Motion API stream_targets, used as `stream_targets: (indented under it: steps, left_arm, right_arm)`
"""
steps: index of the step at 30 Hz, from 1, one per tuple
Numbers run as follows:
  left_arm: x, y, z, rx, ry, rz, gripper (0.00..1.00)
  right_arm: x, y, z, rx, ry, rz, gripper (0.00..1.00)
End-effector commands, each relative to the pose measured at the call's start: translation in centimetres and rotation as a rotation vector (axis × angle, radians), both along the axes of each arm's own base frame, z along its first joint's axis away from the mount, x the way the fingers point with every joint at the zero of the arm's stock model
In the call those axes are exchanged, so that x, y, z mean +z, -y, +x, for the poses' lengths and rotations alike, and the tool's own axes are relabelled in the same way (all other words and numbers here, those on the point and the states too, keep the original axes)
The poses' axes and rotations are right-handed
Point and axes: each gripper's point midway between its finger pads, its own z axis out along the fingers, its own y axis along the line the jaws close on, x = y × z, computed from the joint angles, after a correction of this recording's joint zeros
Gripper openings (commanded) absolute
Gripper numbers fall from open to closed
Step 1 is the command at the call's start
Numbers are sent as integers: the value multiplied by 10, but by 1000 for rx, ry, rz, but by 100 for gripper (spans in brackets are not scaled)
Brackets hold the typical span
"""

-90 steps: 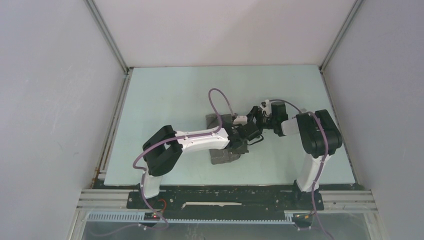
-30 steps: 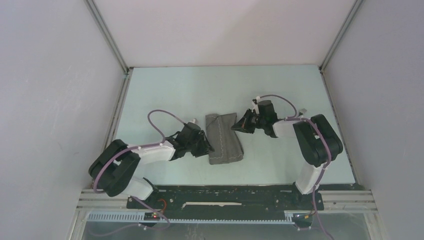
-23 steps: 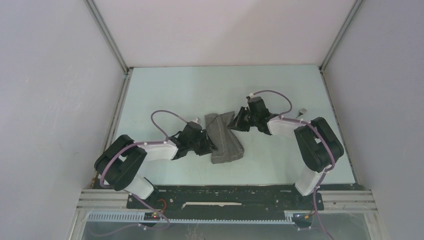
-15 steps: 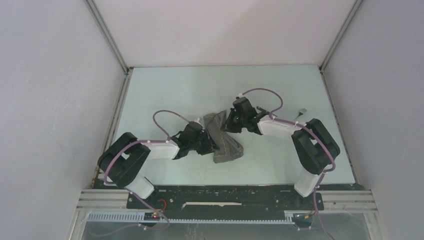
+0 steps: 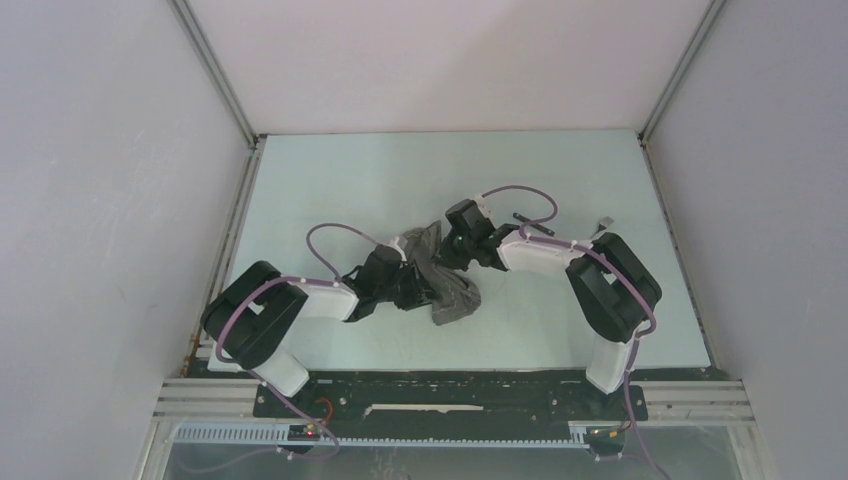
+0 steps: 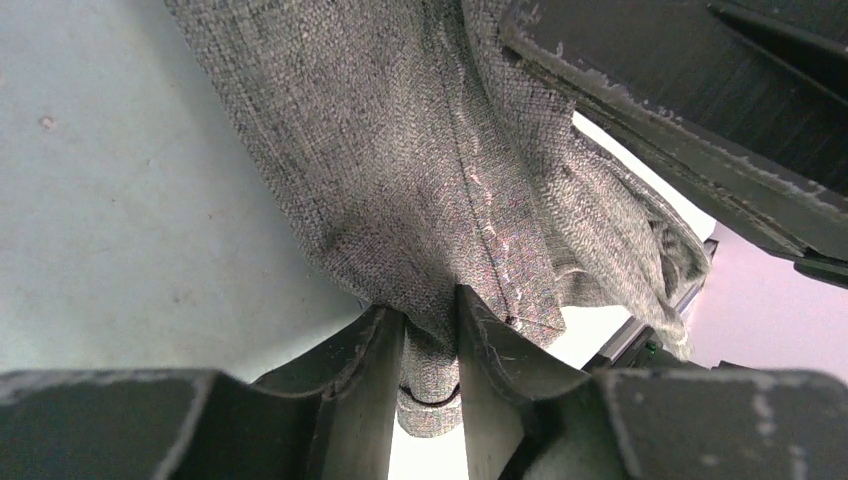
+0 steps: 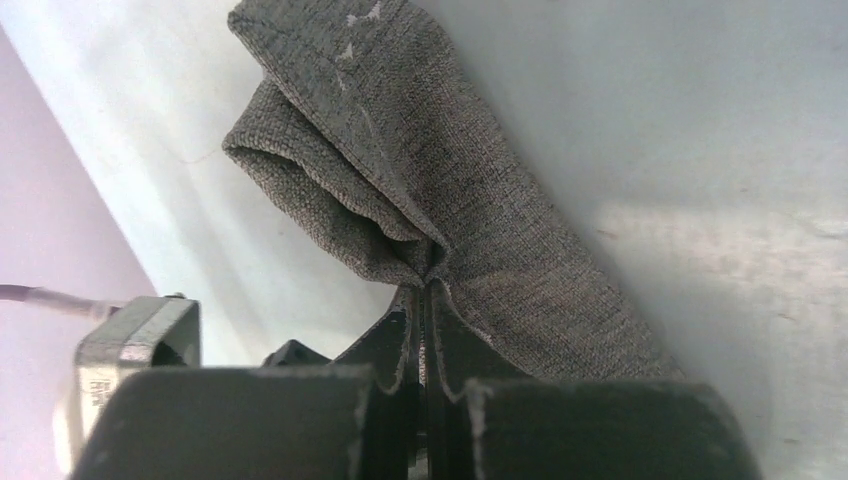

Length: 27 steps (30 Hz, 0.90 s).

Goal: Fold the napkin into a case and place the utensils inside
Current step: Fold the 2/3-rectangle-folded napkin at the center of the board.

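Note:
The grey napkin (image 5: 452, 290) lies bunched and partly lifted at the table's middle, no longer a flat pouch. My left gripper (image 5: 418, 285) comes in from its left and is shut on a thick fold of the napkin (image 6: 400, 150); cloth fills the gap between the fingers (image 6: 375, 370). My right gripper (image 5: 452, 246) is at the cloth's upper end, shut tight on a pinched edge of the napkin (image 7: 490, 210). A thin dark utensil (image 5: 524, 217) and a small silvery one (image 5: 604, 222) lie on the table to the right, outside the cloth.
The pale green table (image 5: 350, 190) is walled by white panels on three sides. Metal rails (image 5: 225, 250) run along its left edge. Both arms' purple cables loop above the cloth. The right arm's elbow (image 5: 610, 285) stands near the front right.
My right gripper has drawn the napkin's upper right corner leftwards. My left gripper has moved in on the left edge and closed on it. The flat cloth has bunched up.

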Motion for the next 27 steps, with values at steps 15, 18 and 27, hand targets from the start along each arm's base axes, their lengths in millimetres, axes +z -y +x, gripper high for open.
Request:
stream_targets:
  steps: [15,18,27]
  left_arm:
    - [-28,-32,-15,-1,-23,77,42]
    - [-23,-43,-19,5,-24,100,50]
    - [10,-118,-4,203,42,127,57]
  right_arm:
    - [11,-35,6,-194,54,295,0]
    - [18,-36,7,-179,80,310,0]
    - [32,-36,5,-139,82,342,0]
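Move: At the centre of the board, the right hand pinches the napkin's flap; the napkin's left long edge lies about 5 cm to its left, level with it and some 4 cm below, and the napkin's middle lies 3 cm back and about 4 cm below. The knife is roughly 22 cm right and 7 cm ahead, just as far below. For the left hand at the edge, the napkin's middle is about 5 cm ahead and 3 cm right, about level in height. Keeping its pinch on the napkin's flap, the right hand carries it about 3 cm left towards the far long edge, rising a little, dipping 2 cm and lifting again, while it rolls some 15 degrees, left side up, and turns slightly clockwise. The left hand barely stirs beside the edge at first, then opens, lifts about 1 cm and pulls clear some 7 cm to the left. ##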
